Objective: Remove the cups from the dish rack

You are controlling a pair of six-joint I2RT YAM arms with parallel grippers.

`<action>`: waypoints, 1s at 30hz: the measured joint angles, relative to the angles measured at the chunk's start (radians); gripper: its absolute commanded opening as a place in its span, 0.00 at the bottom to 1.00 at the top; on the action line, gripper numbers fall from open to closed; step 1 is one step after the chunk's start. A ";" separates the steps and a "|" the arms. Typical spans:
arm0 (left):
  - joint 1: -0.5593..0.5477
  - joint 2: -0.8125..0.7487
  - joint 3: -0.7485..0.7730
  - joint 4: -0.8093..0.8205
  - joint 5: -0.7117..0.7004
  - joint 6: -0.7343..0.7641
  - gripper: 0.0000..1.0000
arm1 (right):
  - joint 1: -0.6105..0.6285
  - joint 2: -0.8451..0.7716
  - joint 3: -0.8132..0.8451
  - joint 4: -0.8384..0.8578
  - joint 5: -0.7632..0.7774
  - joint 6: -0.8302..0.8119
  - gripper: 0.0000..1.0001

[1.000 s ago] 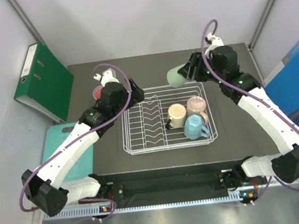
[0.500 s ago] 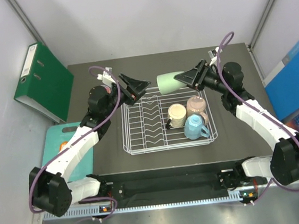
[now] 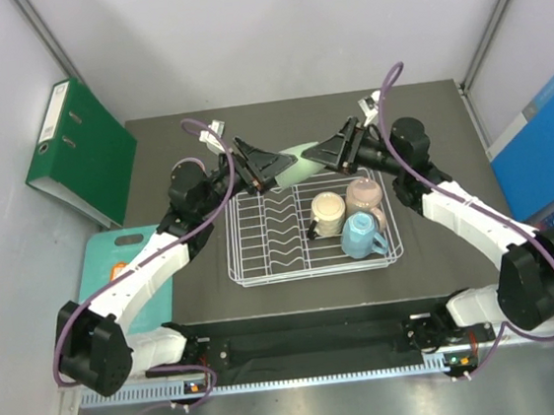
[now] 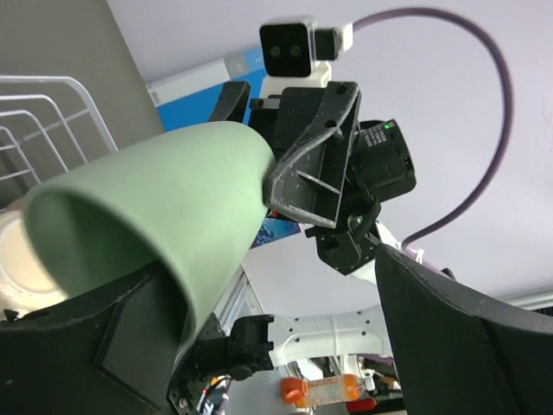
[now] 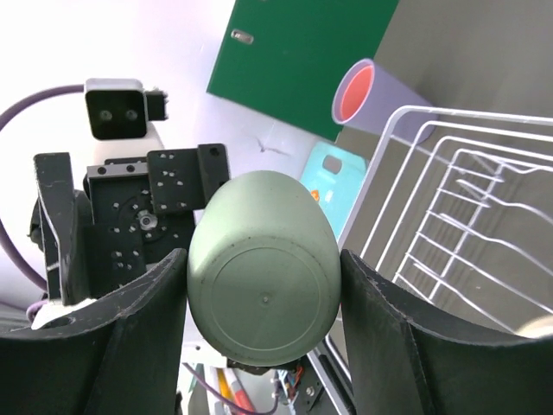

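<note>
My right gripper (image 3: 323, 153) is shut on the mint green cup (image 3: 297, 163), which lies sideways in the air above the far edge of the white wire dish rack (image 3: 264, 268). In the right wrist view its fingers (image 5: 130, 346) press both sides of the cup's base (image 5: 263, 285). My left gripper (image 3: 274, 163) faces it, open. In the left wrist view the cup's mouth end (image 4: 155, 207) rests by one finger (image 4: 78, 346), far from the other. A cream cup (image 3: 327, 212), a pink cup (image 3: 363, 195) and a light blue handled cup (image 3: 362, 235) stay in the rack. A lavender cup (image 5: 367, 91) stands on the table.
A green binder (image 3: 78, 149) leans at the back left, with a teal cutting board (image 3: 115, 269) in front of it. Blue folders (image 3: 543, 145) stand along the right wall. The rack's upright prongs (image 3: 278, 217) fill its left half.
The right arm swung left with the mint cup turned sideways. The left arm rose higher and reached right until its open fingers met the cup's mouth.
</note>
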 measured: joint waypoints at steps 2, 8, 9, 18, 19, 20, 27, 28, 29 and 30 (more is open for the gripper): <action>-0.011 0.013 0.000 0.006 0.008 -0.002 0.84 | 0.027 0.018 0.014 0.002 0.000 0.000 0.00; -0.022 0.036 0.000 0.008 0.021 -0.013 0.31 | 0.064 0.029 0.030 0.010 -0.001 0.002 0.00; -0.021 0.036 0.000 0.003 0.019 -0.009 0.26 | 0.064 0.029 0.031 0.014 -0.004 0.009 0.00; -0.014 0.042 0.000 0.070 0.032 -0.025 0.00 | 0.062 0.018 0.049 0.017 -0.008 0.048 0.34; -0.014 0.042 0.000 0.068 0.032 -0.025 0.00 | 0.062 0.018 0.052 0.008 -0.008 0.044 0.49; -0.014 0.042 0.000 0.066 0.031 -0.023 0.00 | 0.061 0.018 0.061 -0.007 -0.008 0.038 0.65; 0.002 0.055 0.172 -0.267 -0.024 0.168 0.00 | 0.049 0.017 0.220 -0.305 0.124 -0.165 1.00; 0.015 0.069 0.245 -0.376 -0.053 0.219 0.00 | 0.045 0.017 0.270 -0.388 0.185 -0.216 1.00; 0.030 0.088 0.321 -0.469 -0.084 0.272 0.00 | 0.042 0.017 0.317 -0.453 0.240 -0.258 1.00; 0.045 0.105 0.380 -0.531 -0.120 0.307 0.00 | 0.041 0.017 0.352 -0.503 0.286 -0.288 1.00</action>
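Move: The green cup, held at its base end by my right hand, has its middle about 4 cm to the right and 1 cm ahead of my left hand, level with it. Purple cup: about 24 cm left, 15 cm ahead of that hand, some 24 cm below. From my right hand the green cup's middle is 4 cm left, level; the cream cup is about 3 cm ahead, 3 cm right, and the pink cup 6 cm ahead, 14 cm right, both some 20 cm below. My right hand feeds the green cup about 2 cm left, then lifts slightly, while my left hand eases 1 cm right and closes on the rim, one finger inside the mouth and one outside. Only then do my right fingers open fully and back off forward and to the right; my left hand carries the cup about 5 cm forward and a little left, rolling some 20 degrees. ##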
